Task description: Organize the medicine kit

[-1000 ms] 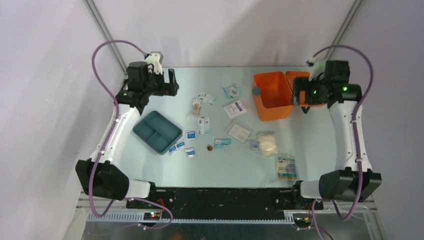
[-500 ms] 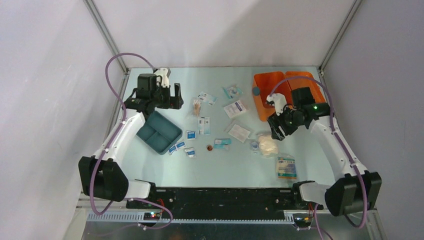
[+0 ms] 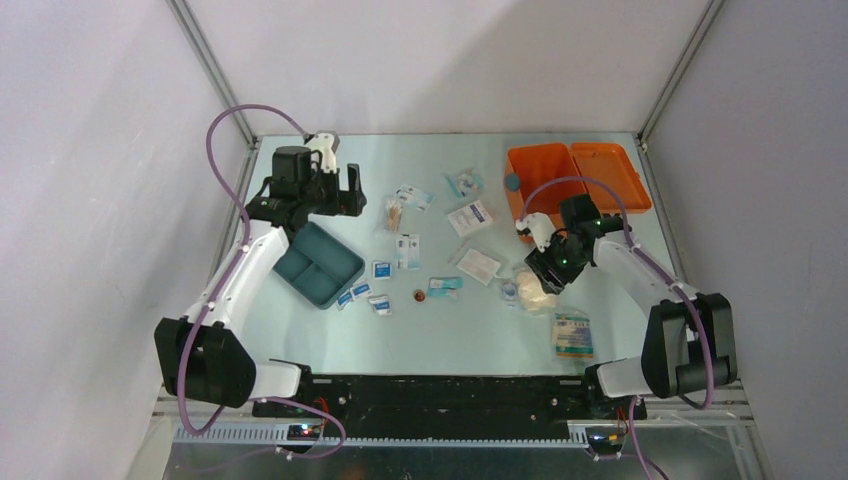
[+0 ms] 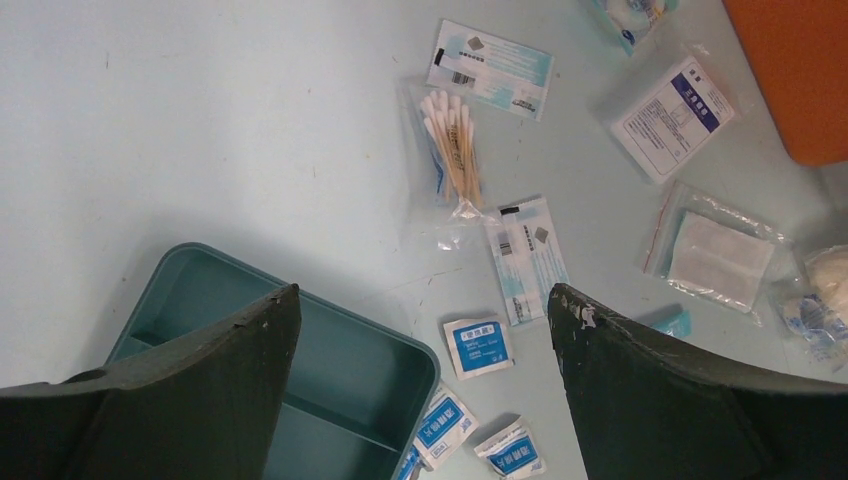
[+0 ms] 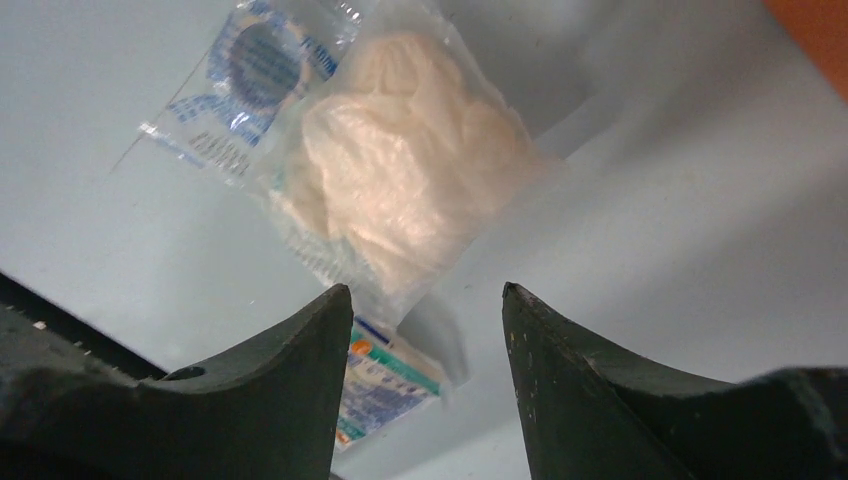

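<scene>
The medicine kit (image 3: pixel 545 190) is an orange box at the back right, its lid (image 3: pixel 610 175) lying open beside it. My right gripper (image 3: pixel 537 272) hovers low over a clear bag of white wadding (image 5: pixel 410 190), which also shows in the top view as the wadding bag (image 3: pixel 535 290). Its jaws (image 5: pixel 425 290) are partly apart with nothing between them; the bag lies just ahead of the tips. My left gripper (image 3: pixel 350 190) hangs wide open above the teal divided tray (image 4: pixel 330 400), empty (image 4: pixel 422 290).
Loose packets lie over the middle of the table: cotton swabs (image 4: pixel 452 150), blue wipe sachets (image 4: pixel 478 345), a bagged gauze pad (image 4: pixel 718 250), a white labelled packet (image 4: pixel 672 115). A printed teal-and-orange packet (image 3: pixel 573 335) lies near the front right.
My right arm has swung from the kit's lid down and left to the wadding bag, and its jaws have narrowed. The left arm has barely shifted.
</scene>
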Controlling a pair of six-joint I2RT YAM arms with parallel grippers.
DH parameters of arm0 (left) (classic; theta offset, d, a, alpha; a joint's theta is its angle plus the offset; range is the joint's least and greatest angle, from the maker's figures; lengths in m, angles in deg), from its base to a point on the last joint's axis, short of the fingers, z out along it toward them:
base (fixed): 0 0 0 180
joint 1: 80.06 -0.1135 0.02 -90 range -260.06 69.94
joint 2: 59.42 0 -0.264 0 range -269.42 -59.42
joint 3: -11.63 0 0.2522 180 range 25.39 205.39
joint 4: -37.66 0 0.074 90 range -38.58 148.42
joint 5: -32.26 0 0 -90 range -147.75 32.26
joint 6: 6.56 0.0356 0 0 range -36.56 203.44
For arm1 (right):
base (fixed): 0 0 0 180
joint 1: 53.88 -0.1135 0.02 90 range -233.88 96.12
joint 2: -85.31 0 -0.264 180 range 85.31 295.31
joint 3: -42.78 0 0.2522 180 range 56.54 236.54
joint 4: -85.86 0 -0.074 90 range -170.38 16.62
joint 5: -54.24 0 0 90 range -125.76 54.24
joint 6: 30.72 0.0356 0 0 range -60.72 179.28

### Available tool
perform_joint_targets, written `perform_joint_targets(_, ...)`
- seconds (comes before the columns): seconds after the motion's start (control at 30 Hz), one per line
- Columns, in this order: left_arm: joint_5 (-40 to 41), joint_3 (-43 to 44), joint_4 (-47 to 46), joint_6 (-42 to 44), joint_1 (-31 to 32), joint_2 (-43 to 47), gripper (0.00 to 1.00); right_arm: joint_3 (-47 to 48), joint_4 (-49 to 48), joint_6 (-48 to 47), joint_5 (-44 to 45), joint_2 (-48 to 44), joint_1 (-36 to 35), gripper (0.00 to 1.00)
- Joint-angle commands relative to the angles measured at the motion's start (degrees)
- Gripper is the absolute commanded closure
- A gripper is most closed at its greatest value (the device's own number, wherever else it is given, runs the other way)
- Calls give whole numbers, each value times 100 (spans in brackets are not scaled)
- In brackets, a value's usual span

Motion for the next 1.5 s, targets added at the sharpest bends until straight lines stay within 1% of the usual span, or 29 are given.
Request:
perform_joint_targets(0.0, 74, -31, -242, 53, 31, 163, 2, -45, -840, -269, 312, 342, -154, 39)
perform_joint_targets(0.13, 91, -21, -252, 77, 31, 148, 2, -101, -1234, -239, 469, 684, -284, 37)
perform_joint_targets(0.2, 108, -33, -276, 93, 31, 154, 2, -119, -1294, -229, 482, 823, -377, 39)
perform_joint_targets(0.27, 152, -49, -304, 111, 33, 155, 2, -147, -1314, -222, 483, 912, -440, 41)
perform_joint_targets(0.4, 168, -47, -340, 124, 33, 155, 2, -201, -1358, -224, 492, 1041, -500, 51)
perform_joint_targets(0.57, 173, -46, -400, 109, 33, 122, 2, -222, -1390, -251, 467, 1197, -524, 54)
perform_joint_targets(0.63, 186, -14, -405, 115, 31, 82, 2, -207, -1386, -317, 497, 1213, -551, 61)
perform_joint_targets(0.67, 186, 23, -404, 117, 31, 54, 2, -191, -1373, -365, 533, 1199, -563, 71)
perform_joint_targets(0.7, 186, 41, -405, 121, 31, 44, 2, -122, -1271, -376, 557, 1129, -589, 75)
perform_joint_targets(0.73, 197, 76, -404, 136, 31, 21, 2, -65, -1193, -385, 581, 1078, -603, 84)
perform_joint_targets(0.77, 204, 94, -405, 144, 31, 5, 2, 77, -945, -373, 581, 917, -625, 88)
perform_joint_targets(0.83, 218, 142, -404, 158, 32, -45, 2, 359, -491, -298, 529, 629, -642, 100)
perform_joint_targets(0.93, 223, 252, -404, 162, 31, -167, 2, 893, 142, -218, 343, 187, -645, 100)
perform_joint_targets(1.0, 214, 348, -397, 159, 36, -263, 2, 1193, 298, -162, 162, -260, -644, 100)
perform_joint_targets(1.1, 217, 565, -398, 161, 60, -410, 2, 1498, 107, -20, -238, -713, -637, 100)
perform_joint_targets(1.13, 210, 615, -401, 157, 67, -499, 2, 1553, -242, 60, -251, -885, -636, 100)
perform_joint_targets(1.17, 203, 707, -393, 154, 90, -594, 3, 1564, -450, 261, -177, -935, -640, 100)
perform_joint_targets(1.2, 199, 761, -389, 153, 104, -632, 2, 1598, -964, 411, -75, -973, -637, 100)
perform_joint_targets(1.23, 182, 865, -378, 157, 130, -709, 3, 1639, -1250, 766, 228, -940, -636, 100)
perform_joint_targets(1.27, 184, 910, -361, 159, 157, -742, 3, 1753, -1739, 1215, 404, -807, -620, 100)
perform_joint_targets(1.3, 185, 992, -355, 167, 164, -809, 3, 1861, -1967, 1464, 796, -686, -602, 100)
perform_joint_targets(1.33, 190, 1031, -340, 173, 176, -831, 3, 2140, -2284, 1987, 978, -381, -541, 100)
perform_joint_targets(1.37, 200, 1099, -323, 184, 182, -877, 3, 2557, -2376, 2246, 1273, -209, -505, 100)
perform_joint_targets(1.4, 202, 1124, -301, 190, 203, -888, 3, 2817, -2430, 2842, 1458, 184, -423, 100)
perform_joint_targets(1.43, 216, 1162, -286, 202, 205, -902, 3, 3373, -2400, 3121, 1830, 394, -384, 100)
perform_joint_targets(1.47, 223, 1177, -268, 212, 221, -909, 3, 3629, -2297, 3665, 1966, 803, -287, 100)
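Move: The bandage bag's middle lies about 4 cm ahead of the open right hand, 3 cm to its left and 6 cm below. The blue tape packet adjoins the bag, 6 cm to its left; the plaster packet lies some 10 cm nearer the base and 8 cm right of the bag. The open orange box is about 19 cm ahead of the right hand, 2 cm left. From the left hand, the bag is roughly 9 cm back, 35 cm right and 20 cm below. The bandage bag is approached with the right hand going down about 5 cm while easing forward and slightly left; the fingers shut and pinch its edge. They keep hold while the hand rises fast, some 25 cm, then swings forward towards the orange box, the fingers tipping up and outward about 35 degrees. The empty left hand eases forward about 4 cm. ##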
